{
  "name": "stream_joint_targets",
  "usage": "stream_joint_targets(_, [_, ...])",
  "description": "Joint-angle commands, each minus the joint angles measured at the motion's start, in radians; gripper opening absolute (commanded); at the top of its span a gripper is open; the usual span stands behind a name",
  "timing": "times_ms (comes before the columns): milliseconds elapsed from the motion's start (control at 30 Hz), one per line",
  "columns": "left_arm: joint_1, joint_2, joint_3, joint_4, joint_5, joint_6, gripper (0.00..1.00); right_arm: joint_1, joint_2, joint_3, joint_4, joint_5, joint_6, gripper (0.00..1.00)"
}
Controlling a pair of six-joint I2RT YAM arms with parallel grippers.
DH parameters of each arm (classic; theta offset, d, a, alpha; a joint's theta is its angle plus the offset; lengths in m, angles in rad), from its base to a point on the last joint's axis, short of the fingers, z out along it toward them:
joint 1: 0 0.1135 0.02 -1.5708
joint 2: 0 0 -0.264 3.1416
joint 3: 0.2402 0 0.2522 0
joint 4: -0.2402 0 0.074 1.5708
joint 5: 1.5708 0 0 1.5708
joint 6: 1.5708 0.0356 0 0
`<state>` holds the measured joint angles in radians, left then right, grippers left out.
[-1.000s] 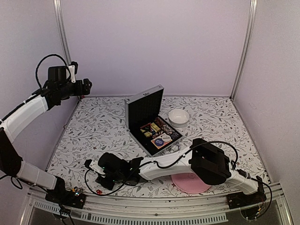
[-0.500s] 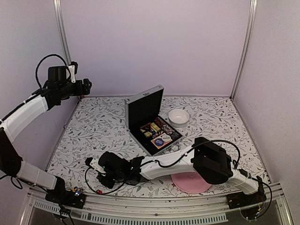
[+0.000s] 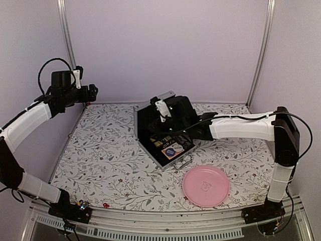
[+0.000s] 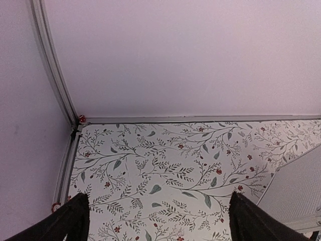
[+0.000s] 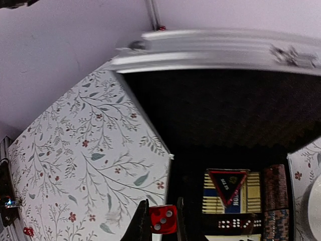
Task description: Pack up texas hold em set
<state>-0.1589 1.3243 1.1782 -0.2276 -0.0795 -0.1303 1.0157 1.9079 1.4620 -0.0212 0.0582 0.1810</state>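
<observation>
The silver case (image 3: 149,151) of the texas hold em set stands open mid-table, lid (image 5: 220,50) raised, black lining showing. Inside lie a card deck (image 5: 228,193) and dark chips (image 5: 275,188). My right gripper (image 3: 157,131) hangs over the case's left side. In the right wrist view, the right gripper (image 5: 161,222) is shut on a small red die (image 5: 163,219) above the case's left rim. My left gripper (image 3: 93,93) is held high at the back left. In the left wrist view, the left gripper (image 4: 160,221) is open and empty over the patterned table, with a case corner (image 4: 301,196) at the right.
A pink plate (image 3: 205,186) lies at the front right. A white bowl's edge (image 5: 316,211) shows right of the case; the right arm hides it from the top camera. A tiny red piece (image 3: 105,205) sits near the front edge. Walls enclose the table.
My right arm has swung from the table's front left up and back to the open case, carrying the red die. The left arm has not moved.
</observation>
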Motion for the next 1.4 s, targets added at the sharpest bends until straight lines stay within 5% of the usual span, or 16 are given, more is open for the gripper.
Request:
stream_joint_targets(0, [-0.008, -0.001, -0.015, 0.022, -0.008, 0.012, 0.97, -0.1, 0.003, -0.103, -0.075, -0.101, 0.09, 0.03])
stream_joint_targets(400, [-0.008, 0.019, -0.015, 0.021, -0.017, 0.017, 0.97, -0.144, 0.17, 0.003, -0.196, -0.115, 0.129, 0.02])
stream_joint_targets(1367, [-0.009, 0.022, -0.013, 0.02, -0.006, 0.014, 0.97, -0.139, 0.292, 0.127, -0.285, -0.013, 0.054, 0.05])
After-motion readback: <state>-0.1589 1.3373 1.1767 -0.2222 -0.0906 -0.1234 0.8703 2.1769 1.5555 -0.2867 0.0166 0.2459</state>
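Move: The right hand holds a red die. The left end of the dice row in the case, where the die goes, lies about 5 cm ahead, 6 cm right and 17 cm below. From this hand, the card box under the ALL IN triangle is some 11 cm ahead and 4 cm right, the chip rows 13 cm ahead and 13 cm right, and the dealer button 5 cm ahead and 11 cm right, all about as low. From the left hand that row end is roughly 32 cm right, 7 cm back and 27 cm below. Lower the right gripper about 16 cm into the open case towards the left end of the dice row, swinging some 6 cm right and 4 cm forward early in the drop. Tip the fingers some 25 degrees steeper on the way and keep them shut on the die. Once low, ease the last centimetre down while creeping slightly forward. ##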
